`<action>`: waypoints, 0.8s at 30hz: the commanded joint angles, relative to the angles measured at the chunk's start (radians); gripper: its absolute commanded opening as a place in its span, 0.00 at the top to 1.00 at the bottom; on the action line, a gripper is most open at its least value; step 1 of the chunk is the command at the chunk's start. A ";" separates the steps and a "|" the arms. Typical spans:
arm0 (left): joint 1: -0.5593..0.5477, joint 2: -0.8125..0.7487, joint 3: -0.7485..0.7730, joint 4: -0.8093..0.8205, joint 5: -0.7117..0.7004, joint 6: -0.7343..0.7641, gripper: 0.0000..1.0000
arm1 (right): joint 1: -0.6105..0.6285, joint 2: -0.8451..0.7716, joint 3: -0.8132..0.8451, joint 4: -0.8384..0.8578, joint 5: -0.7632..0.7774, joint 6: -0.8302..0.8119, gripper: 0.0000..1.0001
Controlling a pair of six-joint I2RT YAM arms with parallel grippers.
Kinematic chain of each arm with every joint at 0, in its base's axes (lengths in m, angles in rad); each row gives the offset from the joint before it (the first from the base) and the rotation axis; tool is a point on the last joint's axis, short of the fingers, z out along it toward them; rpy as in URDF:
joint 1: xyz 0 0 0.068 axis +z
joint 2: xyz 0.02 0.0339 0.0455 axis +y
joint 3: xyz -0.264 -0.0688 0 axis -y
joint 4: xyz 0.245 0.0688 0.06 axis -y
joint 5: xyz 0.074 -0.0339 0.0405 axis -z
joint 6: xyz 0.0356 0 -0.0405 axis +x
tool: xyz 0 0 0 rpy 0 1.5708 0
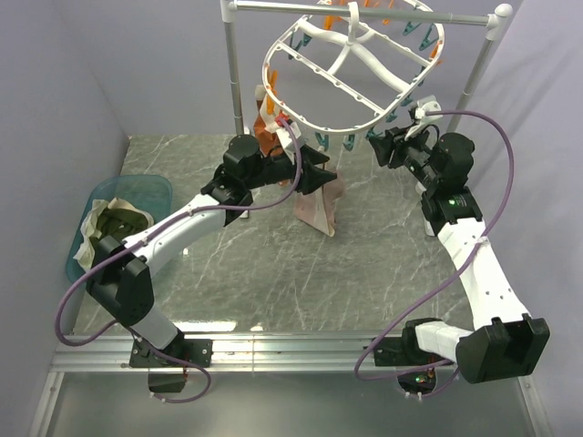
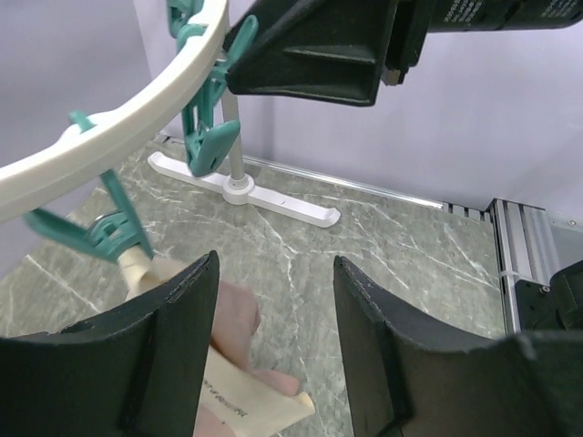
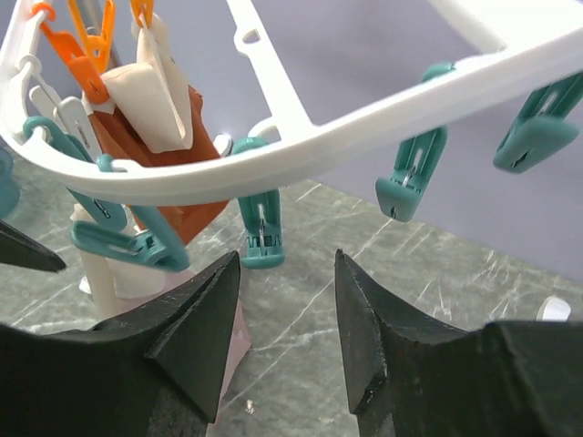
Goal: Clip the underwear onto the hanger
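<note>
The white oval hanger [image 1: 266, 68] hangs from the stand's top bar, with teal and orange pegs on its rim [image 2: 118, 118] [image 3: 319, 141]. The pinkish-beige underwear [image 1: 319, 208] droops below its near edge, clear of the table. In the left wrist view a teal peg [image 2: 114, 232] appears to pinch the top corner of the underwear [image 2: 235, 319]. My left gripper [image 1: 317, 168] [image 2: 273, 264] is open beside the cloth, with nothing between its fingers. My right gripper [image 1: 381, 146] [image 3: 287, 259] is open under the rim, just below a teal peg [image 3: 262, 232]. The underwear [image 3: 232, 341] shows behind its left finger.
A rust-orange garment [image 3: 164, 173] and a white cloth [image 3: 155, 91] hang from pegs on the hanger's far left. The white stand's poles [image 1: 232, 64] and foot [image 2: 273, 196] are at the back. A blue basin [image 1: 150, 187] holding olive cloth [image 1: 118, 220] sits at the left.
</note>
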 commanded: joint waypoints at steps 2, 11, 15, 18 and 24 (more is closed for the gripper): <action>-0.017 0.016 0.055 0.053 0.028 -0.002 0.42 | -0.015 0.004 0.066 0.035 -0.045 -0.022 0.49; -0.024 0.056 0.093 0.064 0.026 0.004 0.42 | -0.018 0.016 0.096 -0.003 -0.111 -0.045 0.66; -0.024 0.074 0.114 0.064 0.022 0.004 0.42 | -0.016 0.019 0.106 -0.011 -0.128 -0.048 0.74; -0.031 0.083 0.128 0.072 0.017 0.016 0.42 | -0.018 0.021 0.110 -0.018 -0.131 -0.039 0.85; -0.065 0.103 0.148 0.080 -0.010 0.064 0.43 | -0.016 0.021 0.127 -0.029 -0.126 0.002 1.00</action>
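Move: The free teal clip I go for with my right hand sits on the hanger's near rim, almost between my open right fingers, about 1 cm left and 2 cm up. Level with it, the next teal clip is roughly 5 cm to its left, and the clip holding the underwear about 11 cm to its left. From my left hand the free clip lies some 7 cm ahead, 10 cm right and 4 cm up; the hanging underwear is about 5 cm ahead and 10 cm below. I raise my right hand about 2 cm, easing a little left and turning slightly counter-clockwise, and close its half-open fingers on the handle end of the free teal clip until I am pinching it. Meanwhile my left hand, fingers still half open and empty, slides about 3 cm right towards my right hand, rising slightly at the end. ##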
